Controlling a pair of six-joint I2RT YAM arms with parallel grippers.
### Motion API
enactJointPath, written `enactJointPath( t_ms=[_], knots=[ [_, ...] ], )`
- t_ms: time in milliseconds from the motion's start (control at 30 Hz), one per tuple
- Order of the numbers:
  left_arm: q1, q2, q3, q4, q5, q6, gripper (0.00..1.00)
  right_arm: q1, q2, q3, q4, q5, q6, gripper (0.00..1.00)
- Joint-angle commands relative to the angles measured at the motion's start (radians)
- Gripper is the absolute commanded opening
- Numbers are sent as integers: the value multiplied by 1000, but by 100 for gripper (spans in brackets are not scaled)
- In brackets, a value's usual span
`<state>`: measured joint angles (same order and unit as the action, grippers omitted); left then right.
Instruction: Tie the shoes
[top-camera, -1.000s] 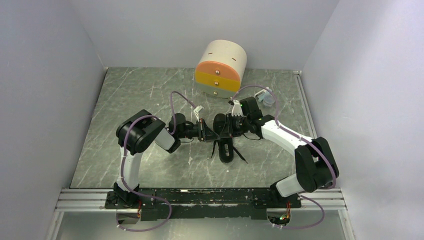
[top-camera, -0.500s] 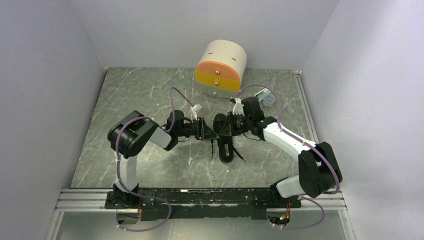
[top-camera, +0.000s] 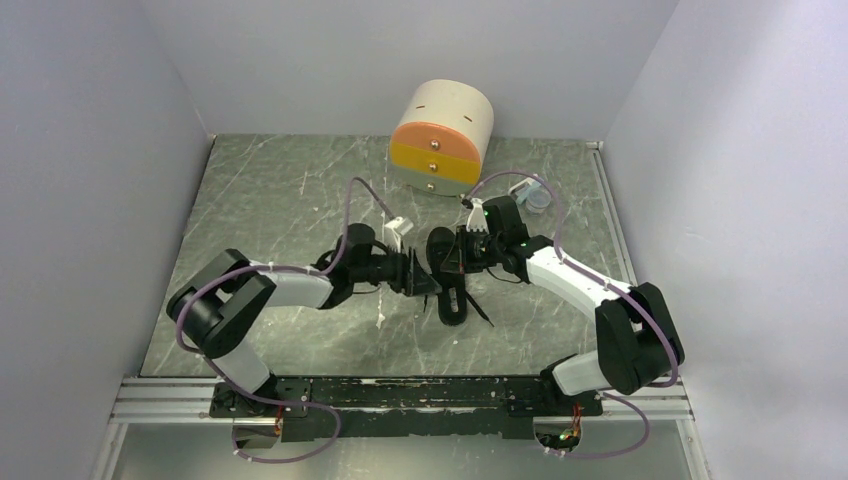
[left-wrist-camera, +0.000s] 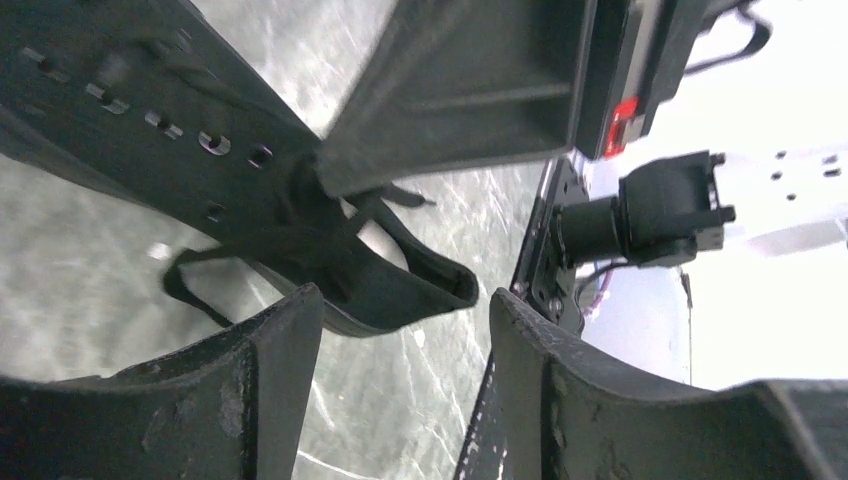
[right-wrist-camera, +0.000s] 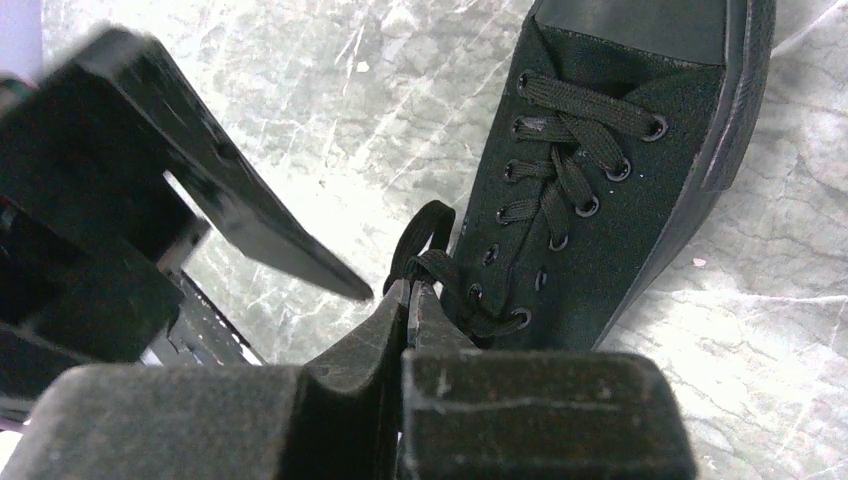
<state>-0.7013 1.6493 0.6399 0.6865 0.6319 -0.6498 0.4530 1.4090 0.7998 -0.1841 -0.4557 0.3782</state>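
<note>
The black shoe (top-camera: 452, 287) lies mid-table, toe toward the back. In the right wrist view the shoe (right-wrist-camera: 610, 170) shows its laced front, and a loose lace loop (right-wrist-camera: 423, 236) rises from the lower eyelets. My right gripper (right-wrist-camera: 411, 287) is shut, with that lace pinched at its tips; from above, the right gripper (top-camera: 452, 258) sits over the shoe's laces. My left gripper (top-camera: 424, 281) is at the shoe's left side, open. In the left wrist view the left gripper (left-wrist-camera: 405, 296) holds nothing, and the shoe (left-wrist-camera: 150, 120) with dangling laces lies just beyond its fingertips.
A round drawer box (top-camera: 443, 135) with orange and yellow fronts stands at the back centre. A small clear cup (top-camera: 538, 197) sits behind the right arm. Grey walls close in three sides, and a metal rail (top-camera: 400, 398) runs along the front.
The left gripper has opened and let go of the lace, while its elbow swung low and to the left. The right gripper has closed on the lace by the shoe.
</note>
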Motion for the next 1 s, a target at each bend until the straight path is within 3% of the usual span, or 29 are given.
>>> enactJointPath(
  t_ms=[0, 433, 633, 967],
  knots=[
    [-64, 34, -11, -12, -63, -30, 67, -2, -8, -11, 31, 4, 2, 0],
    [-70, 179, 51, 95, -46, -81, 63, -2, -7, -15, 37, 1, 8, 0],
    [-69, 196, 64, 103, -40, -74, 40, -2, -10, -13, 37, 0, 7, 0],
    [-62, 180, 75, 84, -33, -42, 15, -2, -16, -15, 32, -1, 7, 0]
  ],
)
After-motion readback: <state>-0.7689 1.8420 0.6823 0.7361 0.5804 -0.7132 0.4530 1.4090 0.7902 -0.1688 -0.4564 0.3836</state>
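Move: The lace crossing at the shoe's throat lies about 5 cm below the open left hand, some 2 cm to its right and 1 cm back. The right hand's closed fingertips, holding a lace loop, are about 4 cm ahead of the left hand and 3 cm to its right; the shoe's heel is some 7 cm back, 3 cm right and 7 cm below. From the right hand, the crossing lies about 5 cm back, 2 cm left and 4 cm below. Left hand sinks about 5 cm, drifting right, and closes on the lace crossing while the right keeps its loop. ##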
